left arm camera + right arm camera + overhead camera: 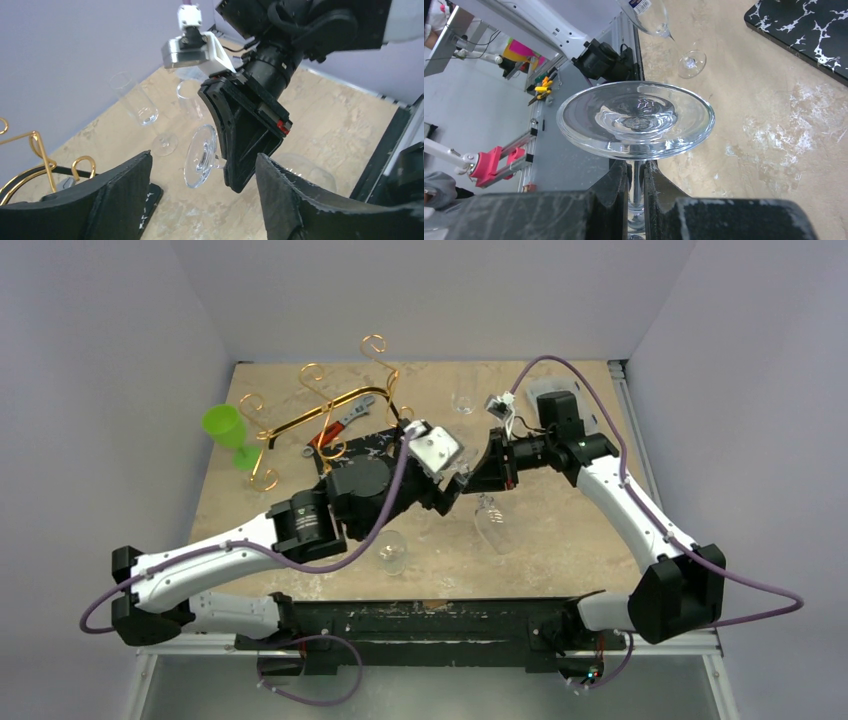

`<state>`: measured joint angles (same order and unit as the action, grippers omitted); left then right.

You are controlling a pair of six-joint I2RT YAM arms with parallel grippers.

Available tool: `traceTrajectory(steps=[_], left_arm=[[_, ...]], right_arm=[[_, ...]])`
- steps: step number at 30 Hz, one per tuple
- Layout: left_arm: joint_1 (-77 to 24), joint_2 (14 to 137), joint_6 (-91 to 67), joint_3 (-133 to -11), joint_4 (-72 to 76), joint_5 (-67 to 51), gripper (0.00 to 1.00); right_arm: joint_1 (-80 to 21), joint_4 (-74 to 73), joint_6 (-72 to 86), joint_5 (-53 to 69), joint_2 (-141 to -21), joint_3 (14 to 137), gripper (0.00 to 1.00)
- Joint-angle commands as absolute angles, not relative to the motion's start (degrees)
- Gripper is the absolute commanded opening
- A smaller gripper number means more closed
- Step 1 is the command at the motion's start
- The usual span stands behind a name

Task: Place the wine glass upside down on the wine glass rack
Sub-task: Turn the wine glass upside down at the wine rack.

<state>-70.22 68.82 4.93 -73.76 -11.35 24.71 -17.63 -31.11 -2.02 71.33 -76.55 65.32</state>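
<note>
My right gripper (636, 180) is shut on the thin stem of the clear wine glass (635, 120), just under its round foot. In the top view the glass (492, 525) hangs in the air over the middle of the table, foot towards the right gripper (472, 480), bowl lower. My left gripper (205, 200) stands open, its black fingers (120, 195) spread either side of the foot (201, 156) without touching it. The gold wire wine glass rack (320, 410) stands at the back left, apart from both grippers.
A black white-veined board (370, 445) lies by the rack with a wrench (345, 418) near it. A green plastic goblet (228, 430) stands at the left. Other clear glasses (392, 552) sit at the back (462, 400) and in front of the left arm. A flute (142, 107) stands nearby.
</note>
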Motion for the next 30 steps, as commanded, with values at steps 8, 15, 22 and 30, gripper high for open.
traceTrajectory(steps=[8, 15, 22, 30], left_arm=[[-62.7, 53.5, -15.4, -66.2, -12.4, 13.9, 0.85], [-55.5, 44.9, -29.5, -57.2, -10.0, 6.0, 1.0], [-49.3, 41.1, -43.6, -51.5, -3.9, -4.6, 1.0], [-41.5, 43.8, -59.9, -43.2, 15.3, -17.0, 1.0]], right_arm=[[-17.8, -35.1, -11.8, 69.5, -73.7, 68.2, 0.0], [-17.8, -47.4, -28.9, 66.6, -75.3, 73.9, 0.0], [-17.8, -54.1, -43.9, 66.4, -77.5, 79.5, 0.0], [-17.8, -57.8, -55.5, 68.7, -77.8, 82.6, 0.0]])
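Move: The right hand already pinches the inverted wine glass's stem just under its foot. From it, the rack's nearest ring is about 13 cm ahead, 14 cm left and slightly below; the marble base is 14 cm ahead, 22 cm left and 25 cm below. A standing glass is 20 cm ahead and 7 cm right, well below. From the left hand, the held glass's foot is 3 cm ahead, 4 cm right and 7 cm lower. The left hand opens fully and retreats about 9 cm left; the right keeps its pinch, rolling the glass some 35 degrees. ##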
